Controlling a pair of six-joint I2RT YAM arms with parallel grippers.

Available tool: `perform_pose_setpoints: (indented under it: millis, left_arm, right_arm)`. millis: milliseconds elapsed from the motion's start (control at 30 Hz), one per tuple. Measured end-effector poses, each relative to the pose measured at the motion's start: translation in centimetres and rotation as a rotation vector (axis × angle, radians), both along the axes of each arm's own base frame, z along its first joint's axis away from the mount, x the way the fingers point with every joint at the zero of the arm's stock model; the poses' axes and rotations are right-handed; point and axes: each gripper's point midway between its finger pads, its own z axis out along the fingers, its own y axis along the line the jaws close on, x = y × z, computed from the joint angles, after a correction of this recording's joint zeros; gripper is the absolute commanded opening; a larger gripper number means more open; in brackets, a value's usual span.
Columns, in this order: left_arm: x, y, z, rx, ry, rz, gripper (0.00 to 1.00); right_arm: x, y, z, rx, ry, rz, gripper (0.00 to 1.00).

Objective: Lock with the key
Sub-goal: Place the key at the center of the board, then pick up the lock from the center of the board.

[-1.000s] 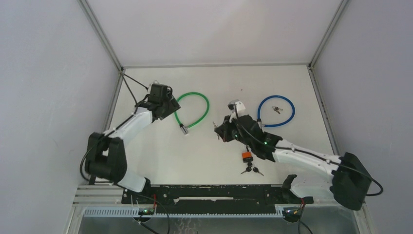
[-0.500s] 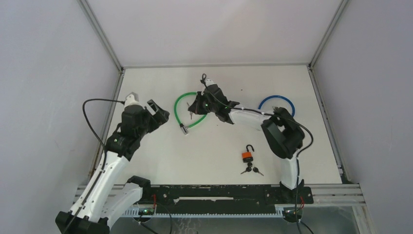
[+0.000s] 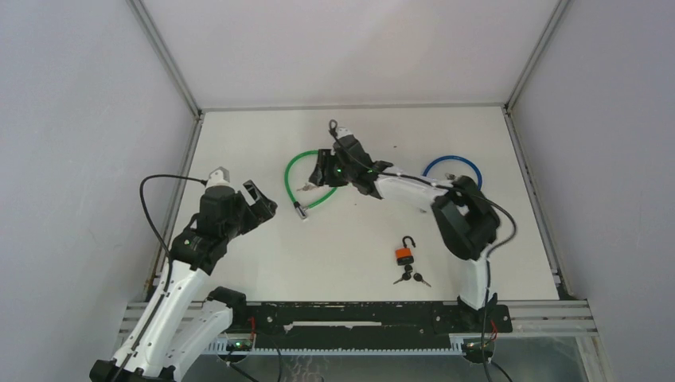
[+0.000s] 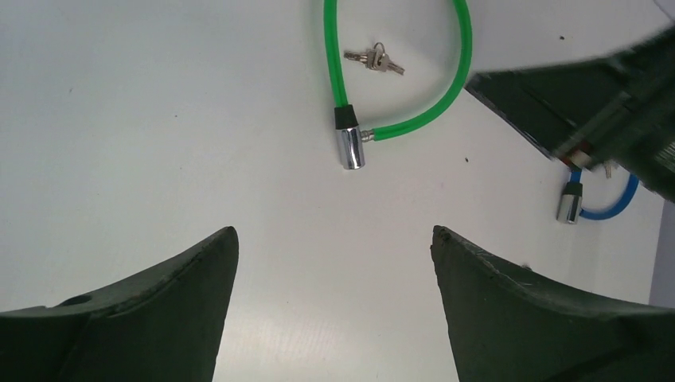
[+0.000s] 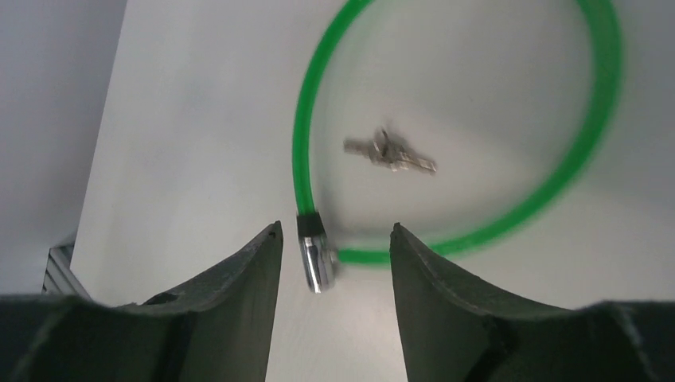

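Note:
A green cable lock (image 3: 334, 181) lies left of centre, its metal cylinder (image 3: 301, 210) at the near end and a small bunch of keys (image 3: 306, 188) inside the loop. My right gripper (image 3: 321, 173) hovers over that loop, open and empty. In the right wrist view the cylinder (image 5: 318, 259) sits just beyond the gap of the right gripper (image 5: 334, 232), with the keys (image 5: 390, 153) farther off. My left gripper (image 3: 261, 204) is open and empty, left of the cylinder. The left wrist view shows the left gripper (image 4: 334, 239), cylinder (image 4: 350, 147) and keys (image 4: 374, 60) ahead.
An orange padlock (image 3: 404, 255) with its shackle open lies near the front, black-headed keys (image 3: 410, 278) beside it. A blue cable lock (image 3: 454, 163) lies at the right, partly hidden by my right arm. Walls enclose the table (image 3: 239, 263) on three sides.
My right gripper has swung from the table's centre out over the green loop. My left gripper has pulled back from the green lock toward the near left.

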Motion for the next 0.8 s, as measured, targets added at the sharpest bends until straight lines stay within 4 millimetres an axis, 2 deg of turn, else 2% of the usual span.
perform_pose_setpoints:
  millis: [67,200,267,300,367,467,533,600,633,667,700,800]
  left_arm:
    - [-0.1,-0.3,0.0,0.007,-0.001,-0.018,0.92]
    - [-0.2,-1.9,-0.2,0.024,-0.004,-0.083,0.94]
    - [-0.2,-3.3,-0.5,0.039,0.002,-0.133,0.94]
    - [-0.3,-4.0,-0.8,0.047,0.007,-0.160,0.94]
    - [-0.4,-5.6,-1.6,0.065,0.026,-0.212,0.95]
    - [-0.7,-7.8,-2.7,0.086,0.054,-0.286,0.95]
    - [-0.9,-9.0,-3.3,0.100,0.068,-0.326,0.96]
    - [-1.2,-10.2,-4.1,0.117,0.084,-0.362,0.96]
    - [-1.2,-10.5,-4.4,0.124,0.090,-0.373,0.96]
    - [-1.3,-10.9,-4.8,0.131,0.098,-0.384,0.96]
    - [-1.3,-11.2,-5.0,0.136,0.104,-0.391,0.96]
    - [-1.4,-12.0,-5.3,0.137,0.110,-0.408,0.96]
  right_arm:
    - [-1.5,-2.5,1.3,-0.017,-0.016,-0.022,0.59]
    - [-5.0,-9.7,5.3,-0.045,-0.101,-0.124,0.59]
    - [-7.0,-13.5,6.2,-0.056,-0.141,-0.192,0.59]
    - [-8.1,-15.3,6.1,-0.067,-0.147,-0.224,0.60]
    - [-10.7,-18.5,4.5,-0.100,-0.128,-0.276,0.60]
    - [-15.3,-22.9,-0.2,-0.189,-0.024,-0.329,0.60]
    - [-17.7,-25.1,-2.5,-0.245,0.038,-0.358,0.60]
    - [-19.4,-26.6,-3.7,-0.284,0.074,-0.385,0.62]
    - [-19.7,-27.0,-4.0,-0.294,0.083,-0.392,0.70]
    - [-20.0,-27.3,-4.2,-0.307,0.091,-0.401,0.81]
    - [-20.2,-27.3,-4.4,-0.314,0.098,-0.407,0.87]
    - [-20.9,-26.9,-5.5,-0.363,0.117,-0.382,0.90]
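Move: The orange padlock lies about 20 cm back, 23 cm right and 9 cm below the right hand. The black keys lie some 28 cm back and 24 cm right of that hand; the blue lock's metal end is roughly 5 cm back and 29 cm right. The silver keys just left inside the green ring are about 2 cm ahead and 5 cm left of the right hand. From the left hand, the padlock is some 5 cm back, 39 cm right and 16 cm down. Swing the empty right gripper away from the silver keys to over the orange padlock, about 27 cm right and 21 cm back, first rising some 6 cm, then sinking to end 5 cm lower; turn it some 20 degrees clockwise, dip its left side and spread the fingers wider near the end. Meanwhile bring the open left gripper about 12 cm right and 5 cm down, also turning clockwise, towards the padlock side, touching nothing. ##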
